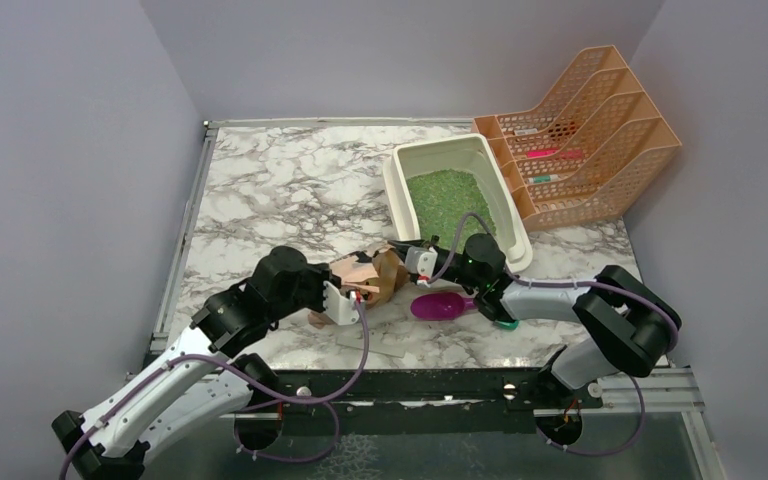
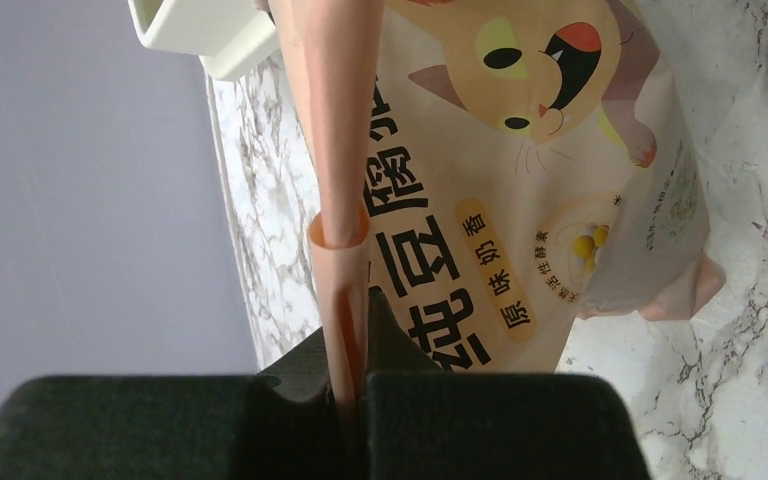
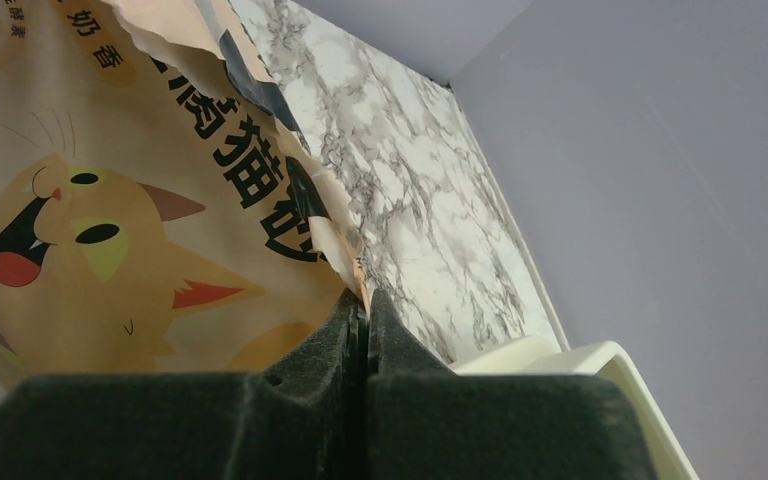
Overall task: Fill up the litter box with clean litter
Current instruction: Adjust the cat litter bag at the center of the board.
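Observation:
The cream litter box [image 1: 396, 189] stands at the back right, and clean litter [image 1: 450, 200], a bed of green granules, covers its floor. A tan paper bag [image 1: 368, 276] with a cat picture lies between both grippers, just in front of the box's near corner. My left gripper [image 1: 344, 300] is shut on the bag's folded top edge [image 2: 345, 290]. My right gripper [image 1: 412, 258] is shut on the bag's torn top edge [image 3: 345, 262], close to the box's rim [image 3: 600, 358]. A corner of the litter box [image 2: 200, 35] shows in the left wrist view.
A magenta scoop [image 1: 440, 306] lies on the marble table [image 1: 280, 190] under my right arm. An orange mesh file rack [image 1: 580, 140] holding pens stands right of the litter box. Grey walls close in the left, back and right sides.

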### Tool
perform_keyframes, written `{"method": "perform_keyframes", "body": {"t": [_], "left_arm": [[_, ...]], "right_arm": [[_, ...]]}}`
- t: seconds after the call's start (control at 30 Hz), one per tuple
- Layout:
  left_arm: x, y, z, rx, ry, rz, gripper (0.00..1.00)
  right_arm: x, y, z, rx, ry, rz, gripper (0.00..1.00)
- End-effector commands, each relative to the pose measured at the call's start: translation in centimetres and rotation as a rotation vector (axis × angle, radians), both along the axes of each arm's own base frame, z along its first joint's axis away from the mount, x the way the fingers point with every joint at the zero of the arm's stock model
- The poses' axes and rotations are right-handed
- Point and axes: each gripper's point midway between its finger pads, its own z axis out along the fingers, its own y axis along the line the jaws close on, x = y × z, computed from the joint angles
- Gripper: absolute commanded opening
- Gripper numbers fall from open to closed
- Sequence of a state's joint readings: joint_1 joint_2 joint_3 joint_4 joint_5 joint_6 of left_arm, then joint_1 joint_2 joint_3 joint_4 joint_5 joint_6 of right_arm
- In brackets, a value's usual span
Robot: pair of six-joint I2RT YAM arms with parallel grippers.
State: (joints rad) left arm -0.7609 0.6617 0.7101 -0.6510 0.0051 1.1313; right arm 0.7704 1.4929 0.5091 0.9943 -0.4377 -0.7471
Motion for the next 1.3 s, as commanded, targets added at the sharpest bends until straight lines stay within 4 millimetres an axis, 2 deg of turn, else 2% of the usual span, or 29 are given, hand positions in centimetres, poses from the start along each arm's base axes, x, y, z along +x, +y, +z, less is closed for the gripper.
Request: {"method": "perform_keyframes", "body": {"t": [0.0, 0.13, 0.23, 0.37, 0.53, 0.6, 0.63, 0.7, 0.83, 0.93, 1.07, 1.17, 1.27], "left_arm": [[-0.7, 1.5, -2.5, 0.126, 0.041, 0.021, 0.00], [-0.7, 1.2, -2.4, 0.154, 0.026, 0.018, 0.00], [-0.7, 1.0, -2.1, 0.168, 0.007, 0.012, 0.00], [-1.1, 0.8, -2.1, 0.197, -0.028, -0.017, 0.00], [-1.6, 0.6, -2.1, 0.211, -0.052, -0.040, 0.00], [-1.8, 0.5, -2.3, 0.226, -0.054, -0.049, 0.00], [-1.9, 0.5, -2.4, 0.235, -0.055, -0.055, 0.00], [-2.2, 0.5, -2.6, 0.256, -0.058, -0.066, 0.00], [-2.4, 0.5, -2.7, 0.273, -0.049, -0.061, 0.00], [-2.6, 0.4, -3.0, 0.292, -0.033, -0.066, 0.00], [-3.0, 0.5, -3.4, 0.322, -0.020, -0.078, 0.00], [-3.1, 0.5, -3.4, 0.332, -0.019, -0.082, 0.00], [-3.2, 0.2, -3.6, 0.341, -0.006, -0.090, 0.00]], "right_arm": [[2.6, -2.6, 2.3, 0.027, -0.052, -0.151, 0.05], [0.7, -1.6, 3.2, 0.016, 0.095, -0.056, 0.13], [-1.1, -1.3, 3.8, 0.002, 0.231, 0.009, 0.32], [-3.2, -1.3, 5.5, 0.018, 0.332, 0.072, 0.48], [-3.0, -1.2, 9.7, 0.123, 0.490, 0.029, 0.68], [-2.2, -0.4, 10.5, 0.118, 0.612, -0.001, 0.71], [-1.8, 0.0, 10.4, 0.094, 0.685, -0.018, 0.72], [-0.7, 1.1, 8.7, 0.003, 0.882, -0.070, 0.72], [-1.6, 2.3, 6.2, -0.179, 1.122, -0.013, 0.76], [-3.8, 3.0, 4.9, -0.261, 1.214, 0.132, 0.79], [-5.5, 3.1, 3.3, -0.344, 1.272, 0.250, 0.83], [-4.7, 3.4, 2.0, -0.378, 1.287, 0.225, 0.86], [-3.6, 4.0, 1.5, -0.400, 1.290, 0.212, 0.86]]}}
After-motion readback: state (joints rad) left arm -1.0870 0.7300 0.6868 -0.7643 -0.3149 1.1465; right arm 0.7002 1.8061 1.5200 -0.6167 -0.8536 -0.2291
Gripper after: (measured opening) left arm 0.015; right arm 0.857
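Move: The right fingers pinch the right top edge of the litter bag, whose middle lies about 6 cm back, 4 cm left and 8 cm below them. From the left hand, closed on the bag's rolled left edge, that middle is roughly level ahead, 6 cm right and 8 cm below. The litter box's middle stands some 15 cm right of the right hand and 8 cm ahead; the purple scoop lies about 15 cm right and 14 cm back. Up about 13 cm goes the right hand, opening wide and letting go of the bag's edge, then drifting forward and left at the top before dropping as far again and back over the bag. On the way it rolls some 70 degrees, its fingers ending aimed left and dipping. The left hand keeps its pinch and eases down and back about 4 cm, its left side rolling up. ##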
